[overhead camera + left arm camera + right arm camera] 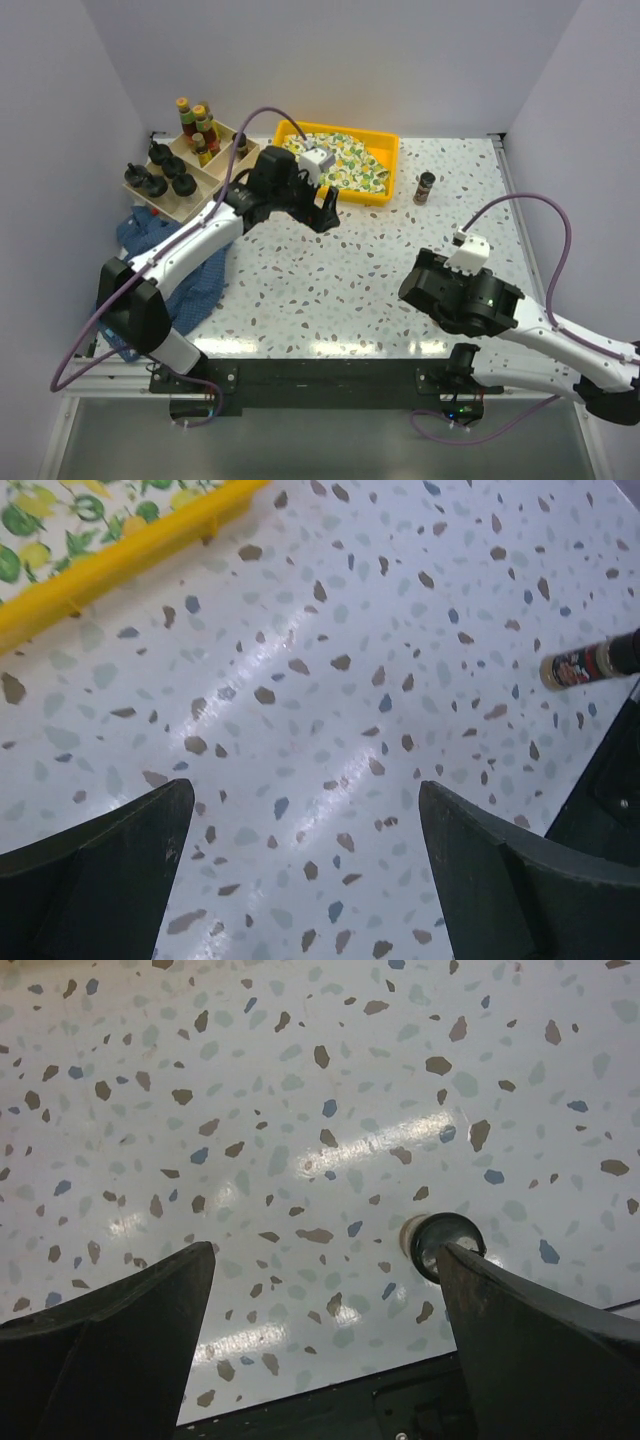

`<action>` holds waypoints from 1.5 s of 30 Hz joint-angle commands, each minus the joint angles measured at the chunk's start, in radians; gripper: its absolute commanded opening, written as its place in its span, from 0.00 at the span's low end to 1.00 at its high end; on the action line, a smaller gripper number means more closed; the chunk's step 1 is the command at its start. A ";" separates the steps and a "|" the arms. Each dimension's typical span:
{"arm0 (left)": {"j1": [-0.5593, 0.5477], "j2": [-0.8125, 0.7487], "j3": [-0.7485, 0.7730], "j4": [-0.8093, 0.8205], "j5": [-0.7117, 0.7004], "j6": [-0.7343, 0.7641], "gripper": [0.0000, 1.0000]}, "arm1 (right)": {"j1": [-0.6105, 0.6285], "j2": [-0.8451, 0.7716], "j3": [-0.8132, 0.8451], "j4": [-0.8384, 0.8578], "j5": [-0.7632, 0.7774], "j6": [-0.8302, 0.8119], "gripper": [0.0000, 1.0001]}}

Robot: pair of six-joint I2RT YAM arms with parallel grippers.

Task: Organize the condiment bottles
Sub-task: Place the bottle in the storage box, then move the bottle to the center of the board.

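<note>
Several condiment bottles stand in the pale wooden box (222, 168) at the back left: clear squat ones with black knobbed caps (160, 182) and slim sauce bottles (200, 125). One brown spice jar (425, 187) stands alone on the table right of the yellow tray, and also shows as the spice jar (588, 664) at the right edge of the left wrist view. My left gripper (305, 790) hangs open over bare table near the tray's front edge, with nothing between its fingers. My right gripper (325, 1250) is open too, with a small dark-capped bottle (445, 1245) on the table below its right fingertip.
The yellow tray (385, 140) with patterned cloth sits at the back centre, its rim (130, 555) close to my left gripper. A blue cloth (165, 250) lies bunched at the left edge under the left arm. The table's near edge and black rail (400, 1410) lie just below my right gripper.
</note>
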 commanded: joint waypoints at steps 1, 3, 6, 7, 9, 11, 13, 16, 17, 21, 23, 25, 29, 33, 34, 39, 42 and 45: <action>-0.016 -0.176 -0.227 0.193 0.033 -0.023 1.00 | 0.003 0.018 0.032 -0.162 0.089 0.183 0.94; -0.017 -0.227 -0.272 0.215 0.004 -0.009 1.00 | 0.001 0.032 0.046 -0.210 0.094 0.266 0.91; -0.017 -0.266 -0.314 0.236 -0.016 -0.008 1.00 | -0.061 0.083 0.063 -0.250 0.085 0.262 0.89; -0.017 -0.276 -0.323 0.244 -0.011 -0.009 1.00 | -0.091 0.096 0.063 -0.250 0.046 0.248 0.90; -0.017 -0.281 -0.319 0.238 -0.002 -0.011 1.00 | -0.196 0.114 0.042 -0.247 -0.001 0.216 0.89; -0.017 -0.292 -0.322 0.236 -0.010 -0.015 1.00 | -0.250 0.098 0.018 -0.243 -0.034 0.210 0.87; -0.019 -0.299 -0.323 0.230 -0.017 -0.014 1.00 | -0.304 0.059 -0.012 -0.212 -0.044 0.176 0.85; -0.022 -0.299 -0.313 0.210 -0.040 -0.011 1.00 | -0.372 0.062 -0.037 -0.169 -0.061 0.119 0.82; -0.022 -0.301 -0.310 0.210 -0.039 -0.011 1.00 | -0.401 0.070 -0.041 -0.161 -0.081 0.113 0.81; -0.024 -0.313 -0.317 0.207 -0.056 -0.011 1.00 | -0.427 0.098 -0.092 -0.145 -0.144 0.114 0.78; -0.025 -0.316 -0.317 0.205 -0.066 -0.009 1.00 | -0.430 0.091 -0.121 -0.138 -0.161 0.130 0.74; -0.027 -0.318 -0.319 0.205 -0.066 -0.009 1.00 | -0.428 0.091 -0.138 -0.138 -0.179 0.153 0.70; -0.028 -0.310 -0.322 0.207 -0.088 -0.008 1.00 | -0.432 0.104 -0.175 -0.149 -0.201 0.177 0.70; -0.030 -0.299 -0.320 0.204 -0.097 -0.005 1.00 | -0.432 0.090 -0.186 -0.105 -0.207 0.167 0.70; -0.030 -0.298 -0.320 0.202 -0.100 -0.005 1.00 | -0.430 0.085 -0.190 -0.092 -0.210 0.161 0.71; -0.030 -0.296 -0.325 0.202 -0.128 -0.002 1.00 | -0.432 0.073 -0.215 -0.036 -0.224 0.131 0.70; -0.031 -0.293 -0.323 0.199 -0.149 -0.003 1.00 | -0.430 0.087 -0.218 -0.028 -0.229 0.130 0.66; -0.031 -0.293 -0.325 0.196 -0.169 -0.002 1.00 | -0.432 0.091 -0.216 0.006 -0.225 0.102 0.59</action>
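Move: The black-capped bottle to be gripped next stands about 6 cm to the right of the right hand, only 1 cm or so back of it and some 14 cm below. Its lone neighbour, the far bottle, stands roughly 29 cm ahead of that hand, also 6 cm to its right and equally low. From the left hand, the black-capped bottle lies about 19 cm back, 26 cm to the right and 17 cm down. Swing the right gripper about 6 cm to the right over the black-capped bottle, then sink it some 9 cm while drawing back about 4 cm, turning clockwise and tipping the fingers steeper; narrow the open fingers by about a third so they come down around its cap. Pull the left gripper back about 5 cm, away from that bottle, then let it drift slowly left, wide open. ##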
